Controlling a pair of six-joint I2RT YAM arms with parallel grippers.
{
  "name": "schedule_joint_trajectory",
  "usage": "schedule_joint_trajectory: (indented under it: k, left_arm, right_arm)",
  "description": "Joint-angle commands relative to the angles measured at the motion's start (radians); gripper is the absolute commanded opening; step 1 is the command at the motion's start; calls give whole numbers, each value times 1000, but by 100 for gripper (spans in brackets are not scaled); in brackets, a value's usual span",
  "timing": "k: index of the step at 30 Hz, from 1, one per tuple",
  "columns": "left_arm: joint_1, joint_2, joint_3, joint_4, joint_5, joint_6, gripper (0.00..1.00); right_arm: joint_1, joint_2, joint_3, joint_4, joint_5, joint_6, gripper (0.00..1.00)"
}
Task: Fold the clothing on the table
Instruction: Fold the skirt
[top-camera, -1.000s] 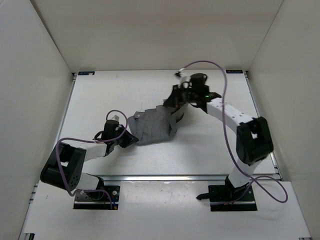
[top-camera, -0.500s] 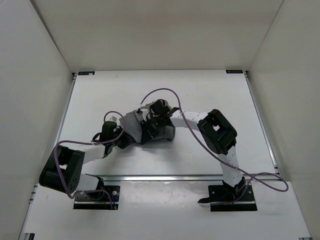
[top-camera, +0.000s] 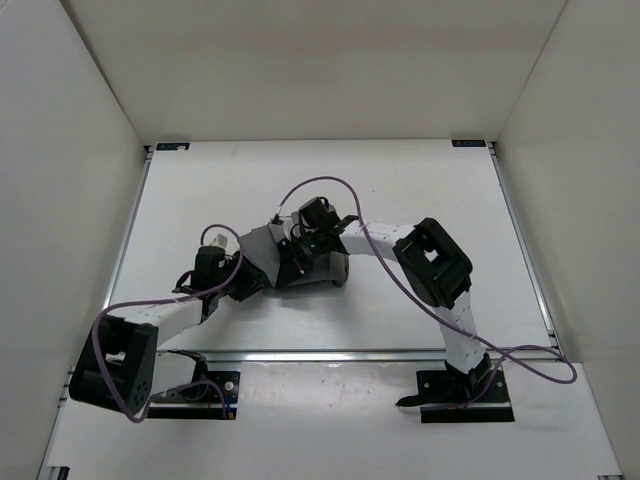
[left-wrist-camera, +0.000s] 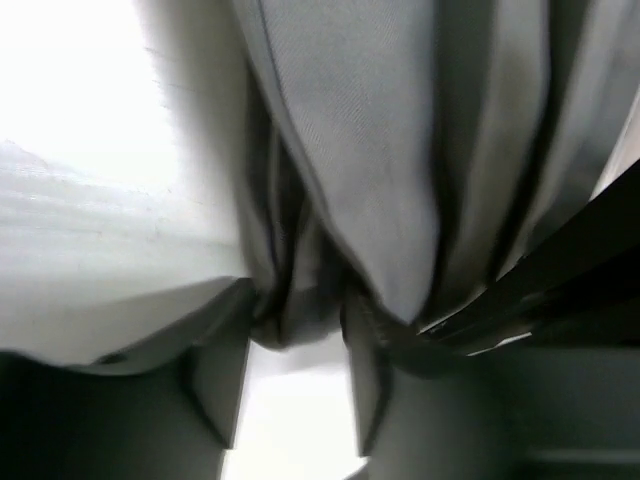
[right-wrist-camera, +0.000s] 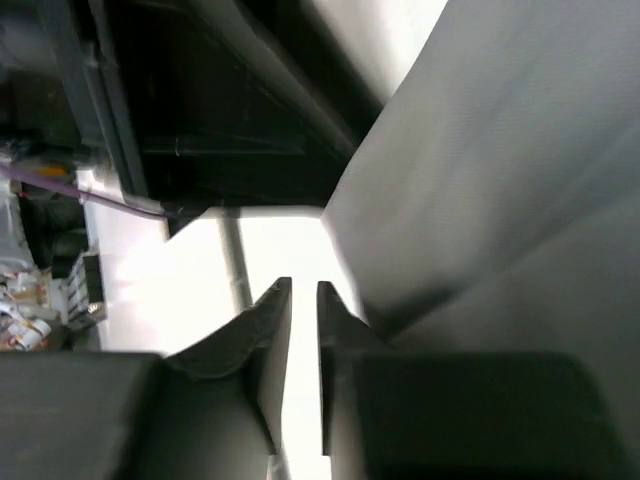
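Note:
The grey clothing (top-camera: 260, 244) lies bunched in the middle of the white table (top-camera: 420, 190), partly hidden under both wrists. My left gripper (top-camera: 250, 281) sits at its near-left edge. In the left wrist view the left gripper (left-wrist-camera: 295, 335) is open, and a hanging fold of the clothing (left-wrist-camera: 380, 150) reaches its fingertips (left-wrist-camera: 362, 330), with white table showing between them. My right gripper (top-camera: 297, 262) is down on top of the bundle. In the right wrist view the right gripper (right-wrist-camera: 301, 292) shows a narrow empty gap, and the clothing (right-wrist-camera: 500, 180) lies just to its right.
A metal rail (top-camera: 350, 353) runs along the near table edge in front of both arm bases. White enclosure walls (top-camera: 70, 140) stand on the left, right and back. The right arm's purple cable (top-camera: 330, 183) loops above the clothing.
The right arm swung from the far side down and left, carrying the cloth over onto the bundle. Both grippers, shut earlier, have now parted their jaws, and the left wrist shifted slightly left.

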Motion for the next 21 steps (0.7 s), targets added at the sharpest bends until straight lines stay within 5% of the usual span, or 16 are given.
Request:
schedule_joint_trajectory:
  k: [1, 4, 12, 18, 21]
  left_arm:
    - [21, -93, 30, -77, 16, 20, 59]
    - [33, -211, 44, -140, 16, 10, 99]
    - [83, -372, 39, -322, 96, 93, 98]
    - [73, -322, 159, -558, 177, 300, 99]
    - [41, -314, 220, -675, 110, 371, 99]
  right_arm:
    - [-23, -205, -71, 120, -25, 41, 15]
    - [-64, -318, -117, 49, 12, 13, 25]
    - [-245, -714, -434, 146, 78, 59, 35]
    - [-366, -868, -550, 66, 140, 18, 37]
    - [-409, -888, -597, 72, 114, 25, 37]
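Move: The skirt's near-left corner sits between the left fingertips, its middle about 7 cm ahead and 9 cm to the right, 2 cm below; its near-right corner is some 20 cm to the right, 1 cm back. From the right hand the skirt's middle is around 5 cm ahead, 3 cm right and 6 cm down, its near-right corner 14 cm right and 3 cm back. The table's front rail runs about 17 cm straight back from the left hand. Up and to its right, the right hand swings back over the folded skirt to high above the right edge, some 18 cm across and 13 cm higher, turning about 25 degrees clockwise as its fingers part to about a third. The left hand finishes opening wide, rises off the near-left corner, then draws back a little, turning slightly clockwise. ##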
